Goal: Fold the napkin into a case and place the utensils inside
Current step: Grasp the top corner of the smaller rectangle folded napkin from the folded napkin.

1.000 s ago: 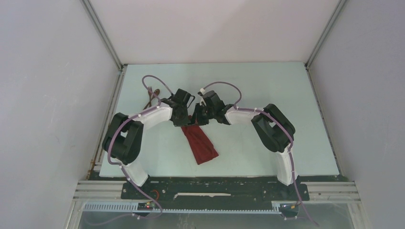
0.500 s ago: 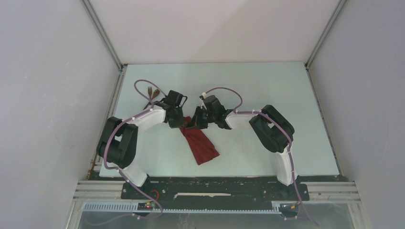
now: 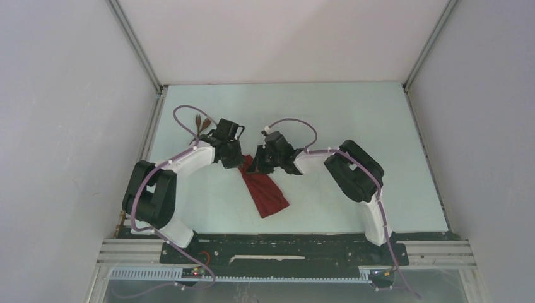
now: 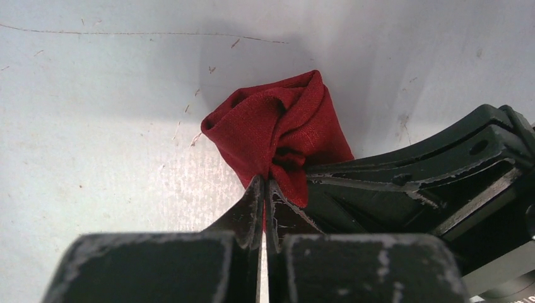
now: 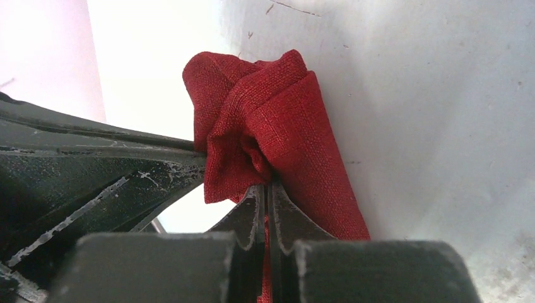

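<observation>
The dark red napkin lies as a narrow folded strip on the pale table, running from the near middle up to both grippers. My left gripper is shut on the strip's far end, red cloth pinched between its fingertips. My right gripper is shut on the same bunched end, right beside the left one. The cloth crumples between them. Dark brown utensils lie at the far left, partly hidden behind the left arm's cable.
A metal frame rail borders the table's left edge close to the utensils. White enclosure walls stand around the table. The right arm's elbow is raised over the right half.
The right gripper has moved slightly toward the near edge. The utensils at the far left are more exposed.
</observation>
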Action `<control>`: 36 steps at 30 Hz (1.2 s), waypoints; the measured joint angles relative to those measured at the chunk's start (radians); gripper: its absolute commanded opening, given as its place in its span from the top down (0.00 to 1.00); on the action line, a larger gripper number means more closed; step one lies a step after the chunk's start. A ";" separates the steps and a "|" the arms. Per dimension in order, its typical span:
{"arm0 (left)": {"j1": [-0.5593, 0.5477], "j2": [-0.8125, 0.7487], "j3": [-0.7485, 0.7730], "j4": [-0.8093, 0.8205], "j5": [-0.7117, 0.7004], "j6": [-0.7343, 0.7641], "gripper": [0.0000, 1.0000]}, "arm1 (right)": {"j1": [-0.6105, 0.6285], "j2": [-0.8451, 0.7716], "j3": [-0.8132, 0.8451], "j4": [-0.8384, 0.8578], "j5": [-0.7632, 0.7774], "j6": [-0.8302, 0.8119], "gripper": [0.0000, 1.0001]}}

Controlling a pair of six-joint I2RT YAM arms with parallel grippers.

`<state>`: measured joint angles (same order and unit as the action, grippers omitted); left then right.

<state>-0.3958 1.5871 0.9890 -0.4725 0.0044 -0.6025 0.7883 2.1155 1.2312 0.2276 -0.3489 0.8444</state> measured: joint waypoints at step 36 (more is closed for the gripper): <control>0.072 -0.043 -0.085 0.045 0.060 -0.037 1.00 | -0.068 0.088 -0.042 0.399 -0.344 0.012 0.60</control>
<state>-0.3237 1.5440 0.9043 -0.4274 0.0647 -0.6392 0.7204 2.2032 1.1893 0.6262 -0.6933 0.8562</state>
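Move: Around 4 cm ahead of the right hand, 1 cm to its left and 1 cm lower lies the gathered top corner of the folded napkin. The napkin's flat body has its middle some 6 cm back, 5 cm right and 2 cm below that hand. From the left hand, still pinching the napkin, the corner is 3 cm ahead, 2 cm right and 3 cm below; the crossed fork and spoon are about 13 cm ahead, 12 cm left and 4 cm below. Edging left about 2 cm with shut fingers at the napkin's fold, the right hand then opens to some two-fifths and lets go. It draws back a centimetre or so, eases forward again and rises about 2.5 cm, rolling its left side up and turning roughly 15 degrees counter-clockwise, open tips beside the flap. The left hand keeps its pinch and draws the fold about 1.5 cm left and slightly down. ##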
